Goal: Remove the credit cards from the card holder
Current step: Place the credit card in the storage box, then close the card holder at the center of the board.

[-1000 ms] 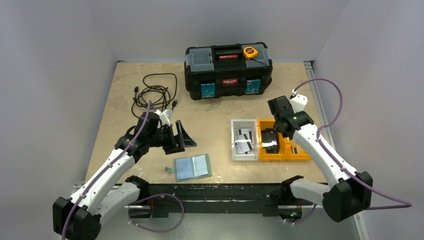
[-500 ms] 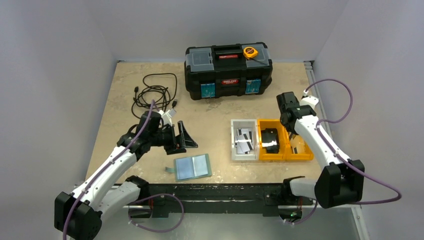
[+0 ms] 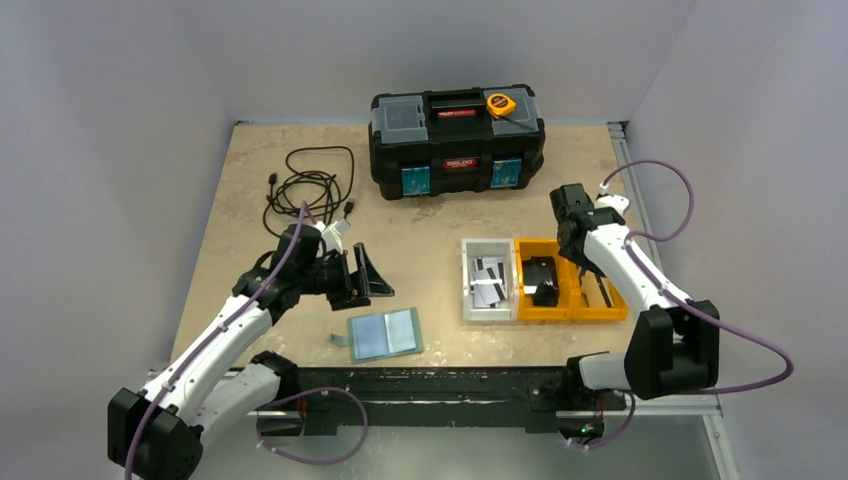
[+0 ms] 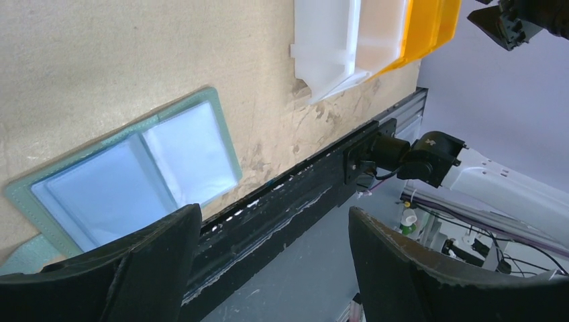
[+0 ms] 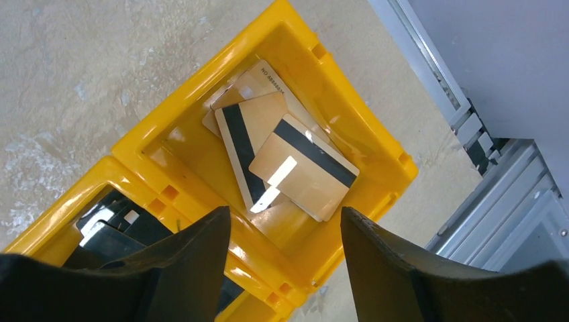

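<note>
The teal card holder (image 3: 385,333) lies open and flat near the table's front edge, its pale blue pockets (image 4: 134,174) facing up. My left gripper (image 3: 368,285) hovers just behind it, open and empty (image 4: 272,221). Tan credit cards (image 5: 305,168) with black stripes lie stacked in the right compartment of the orange bin (image 3: 597,312). Black credit cards (image 5: 111,225) fill the compartment beside it (image 3: 540,280). My right gripper (image 5: 285,221) hangs open above the tan cards with nothing between its fingers. From above, it (image 3: 578,255) sits over the bin's far edge.
A white bin (image 3: 466,285) holding pale cards stands left of the orange one. A black toolbox (image 3: 457,140) with a yellow tape measure (image 3: 500,104) is at the back. A coiled black cable (image 3: 312,185) lies back left. A metal rail (image 5: 470,134) borders the table's right side.
My right gripper has gone from shut to open and has swung from over the black-card compartment toward the right and slightly to the front. The left arm has barely moved.
</note>
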### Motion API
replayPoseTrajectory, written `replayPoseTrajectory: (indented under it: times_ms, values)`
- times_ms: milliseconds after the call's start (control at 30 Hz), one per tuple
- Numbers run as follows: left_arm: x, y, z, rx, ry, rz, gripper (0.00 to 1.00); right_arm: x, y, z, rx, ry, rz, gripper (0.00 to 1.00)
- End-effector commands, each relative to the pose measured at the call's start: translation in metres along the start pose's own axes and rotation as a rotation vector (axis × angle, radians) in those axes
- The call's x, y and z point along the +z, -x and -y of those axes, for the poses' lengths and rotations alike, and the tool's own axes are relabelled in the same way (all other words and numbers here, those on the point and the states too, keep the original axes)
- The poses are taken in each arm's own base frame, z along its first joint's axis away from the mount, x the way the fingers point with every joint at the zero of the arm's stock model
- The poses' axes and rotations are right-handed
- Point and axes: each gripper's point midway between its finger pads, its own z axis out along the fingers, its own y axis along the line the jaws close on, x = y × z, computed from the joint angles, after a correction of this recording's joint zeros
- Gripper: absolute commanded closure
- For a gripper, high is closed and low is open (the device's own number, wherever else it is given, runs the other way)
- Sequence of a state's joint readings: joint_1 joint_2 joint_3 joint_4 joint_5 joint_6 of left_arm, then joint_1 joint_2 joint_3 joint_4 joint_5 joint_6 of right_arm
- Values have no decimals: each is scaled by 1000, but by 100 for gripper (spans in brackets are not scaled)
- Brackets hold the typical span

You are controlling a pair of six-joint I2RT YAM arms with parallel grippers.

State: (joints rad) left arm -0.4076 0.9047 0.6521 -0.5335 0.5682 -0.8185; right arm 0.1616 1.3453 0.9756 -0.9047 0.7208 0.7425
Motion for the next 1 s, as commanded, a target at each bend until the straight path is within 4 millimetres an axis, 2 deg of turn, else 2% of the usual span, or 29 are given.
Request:
replayPoseTrajectory:
  times_ms: [0, 233, 333, 400, 600, 733, 867, 967]
  values:
    - [-1, 3, -17, -10, 69, 57, 20, -13, 13, -11, -11, 109, 20, 37]
    - [-4, -1, -67, -77, 268, 134, 25, -46, 16, -37, -34, 371, 36, 24]
    - [-10, -3, -95, -117, 392, 185, 26, -73, 12, -56, -49, 503, 46, 21]
    - [-12, -8, -110, -146, 445, 200, 31, -98, 5, -76, -82, 599, 61, 19]
    - [-14, -17, -133, -197, 528, 222, 48, -178, -46, -143, -186, 877, 8, 19]
    - [-25, -21, -149, -216, 639, 257, 50, -230, -88, -174, -284, 1021, -16, 19]
    - [-39, -25, -160, -241, 719, 317, 50, -261, -124, -194, -371, 1083, -35, 19]
    - [-38, -29, -162, -257, 730, 314, 51, -274, -154, -207, -427, 1130, -73, 19]
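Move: The card holder lies open on the table, about 5 cm back, 1 cm right and 14 cm below my left hand; its strap end is 9 cm left, 6 cm back, and the white box 23 cm right, 6 cm ahead. From my right hand the holder is some 47 cm left, 14 cm back; the white box 24 cm left, 3 cm back, and the right-hand orange box just beneath, 3 cm back. I swing my empty right hand roughly 33 cm left, away from the orange box and over the white box towards the card holder, rising some 4 cm and opening wider as it turns counter-clockwise. Meanwhile my left hand goes left and about 10 cm down, easing back to the strap side of the holder, its fingers turning steeply downward and narrowing to half open. ##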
